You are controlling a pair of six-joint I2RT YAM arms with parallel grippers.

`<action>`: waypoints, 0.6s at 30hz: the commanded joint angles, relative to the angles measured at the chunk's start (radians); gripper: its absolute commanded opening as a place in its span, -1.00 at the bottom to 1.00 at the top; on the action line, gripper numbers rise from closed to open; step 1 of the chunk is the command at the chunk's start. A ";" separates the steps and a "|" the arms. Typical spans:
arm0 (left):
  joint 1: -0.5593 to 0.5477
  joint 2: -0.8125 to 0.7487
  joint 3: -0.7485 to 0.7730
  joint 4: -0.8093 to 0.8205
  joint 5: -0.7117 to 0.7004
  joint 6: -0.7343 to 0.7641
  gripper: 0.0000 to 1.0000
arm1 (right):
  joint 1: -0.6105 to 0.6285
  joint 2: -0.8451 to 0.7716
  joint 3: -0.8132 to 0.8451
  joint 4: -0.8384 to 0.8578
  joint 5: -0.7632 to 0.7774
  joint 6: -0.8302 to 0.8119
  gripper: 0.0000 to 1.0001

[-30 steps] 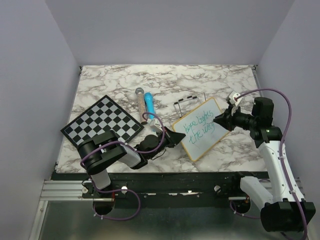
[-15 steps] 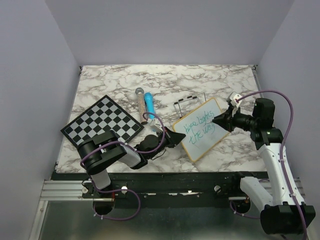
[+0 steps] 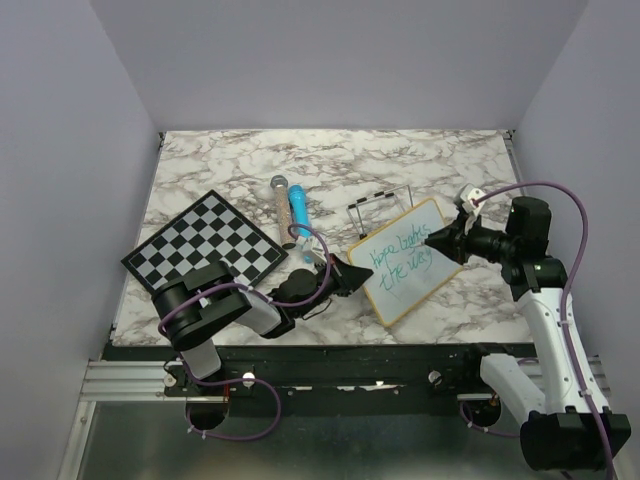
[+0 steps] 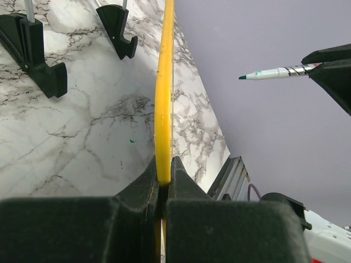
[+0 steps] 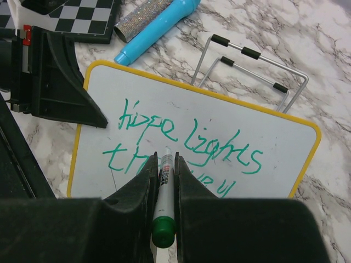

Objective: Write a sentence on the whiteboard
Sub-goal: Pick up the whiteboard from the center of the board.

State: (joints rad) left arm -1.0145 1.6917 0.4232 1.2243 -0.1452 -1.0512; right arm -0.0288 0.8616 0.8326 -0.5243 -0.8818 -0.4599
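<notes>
The whiteboard (image 3: pixel 406 262) has a yellow-looking frame and is tipped up off the marble table, facing my right arm. My left gripper (image 3: pixel 350 278) is shut on its left edge; in the left wrist view the frame (image 4: pixel 164 98) runs straight up from between the jaws (image 4: pixel 163 174). The sentence (image 5: pixel 186 139) is green handwriting in two lines; its lower line is partly hidden behind my fingers. My right gripper (image 5: pixel 164 161) is shut on a green marker (image 5: pixel 164 192), uncapped. The marker's tip (image 4: pixel 244 77) hangs in the air short of the board.
A black-and-white chessboard (image 3: pixel 203 245) lies at the left. A blue tube (image 3: pixel 298 210) and a glittery stick (image 3: pixel 281 195) lie behind the left gripper. A wire stand (image 3: pixel 378 205) with black feet stands just behind the whiteboard. The table's near rail (image 3: pixel 330 355) is close.
The whiteboard has shifted slightly to the right and tilted a little with the left gripper. The right gripper and marker have barely moved.
</notes>
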 commanded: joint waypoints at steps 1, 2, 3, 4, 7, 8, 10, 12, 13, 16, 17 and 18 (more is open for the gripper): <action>0.001 -0.024 0.019 0.032 0.053 0.043 -1.00 | -0.013 -0.016 -0.003 -0.003 -0.023 0.026 -0.99; 0.002 -0.024 0.019 0.032 0.062 0.049 -1.00 | -0.017 -0.016 0.005 -0.009 -0.023 0.027 -0.99; 0.002 -0.026 0.022 0.030 0.067 0.054 -1.00 | -0.019 -0.015 0.010 -0.014 -0.022 0.029 -0.99; 0.002 -0.033 0.022 0.029 0.071 0.060 -1.00 | -0.022 -0.019 0.014 -0.016 -0.017 0.035 -0.99; 0.008 -0.058 0.014 0.021 0.087 0.079 -1.00 | -0.034 -0.039 0.042 -0.022 -0.052 0.082 -0.99; 0.011 -0.066 0.008 0.017 0.091 0.083 -1.00 | -0.043 -0.042 0.054 -0.037 -0.063 0.093 -0.99; 0.017 -0.096 -0.004 0.004 0.099 0.099 -1.00 | -0.057 -0.047 0.111 -0.062 -0.068 0.107 -0.99; 0.022 -0.124 -0.024 -0.003 0.104 0.108 -1.00 | -0.088 -0.038 0.160 -0.103 -0.074 0.110 -0.99; 0.027 -0.135 -0.030 -0.015 0.108 0.120 -1.00 | -0.097 -0.032 0.212 -0.115 -0.092 0.115 -0.99; 0.037 -0.197 -0.044 -0.066 0.114 0.146 -1.00 | -0.121 -0.015 0.301 -0.151 -0.123 0.147 -0.99; 0.040 -0.232 -0.046 -0.080 0.121 0.167 -1.00 | -0.132 -0.013 0.316 -0.155 -0.131 0.156 -0.99; 0.043 -0.250 -0.047 -0.094 0.122 0.177 -1.00 | -0.140 -0.006 0.332 -0.155 -0.141 0.165 -0.99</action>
State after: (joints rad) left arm -0.9867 1.5417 0.3832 1.1374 -0.0589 -0.9512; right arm -0.1406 0.8448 1.0801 -0.6205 -0.9459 -0.3538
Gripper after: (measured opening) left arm 0.056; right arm 0.175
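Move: The left hand already holds the whiteboard by its left end; the board's middle lies about 10 cm to its right, 2 cm ahead, at nearly its height. From it the board stand is some 17 cm ahead and 5 cm right, the blue microphone about 16 cm ahead and 16 cm left. The right hand, holding the marker, has the whiteboard's middle about 6 cm left, 4 cm back and 10 cm below. Marker still gripped, the right rises about 9 cm away from the whiteboard, which the left keeps pinched and lifts. ##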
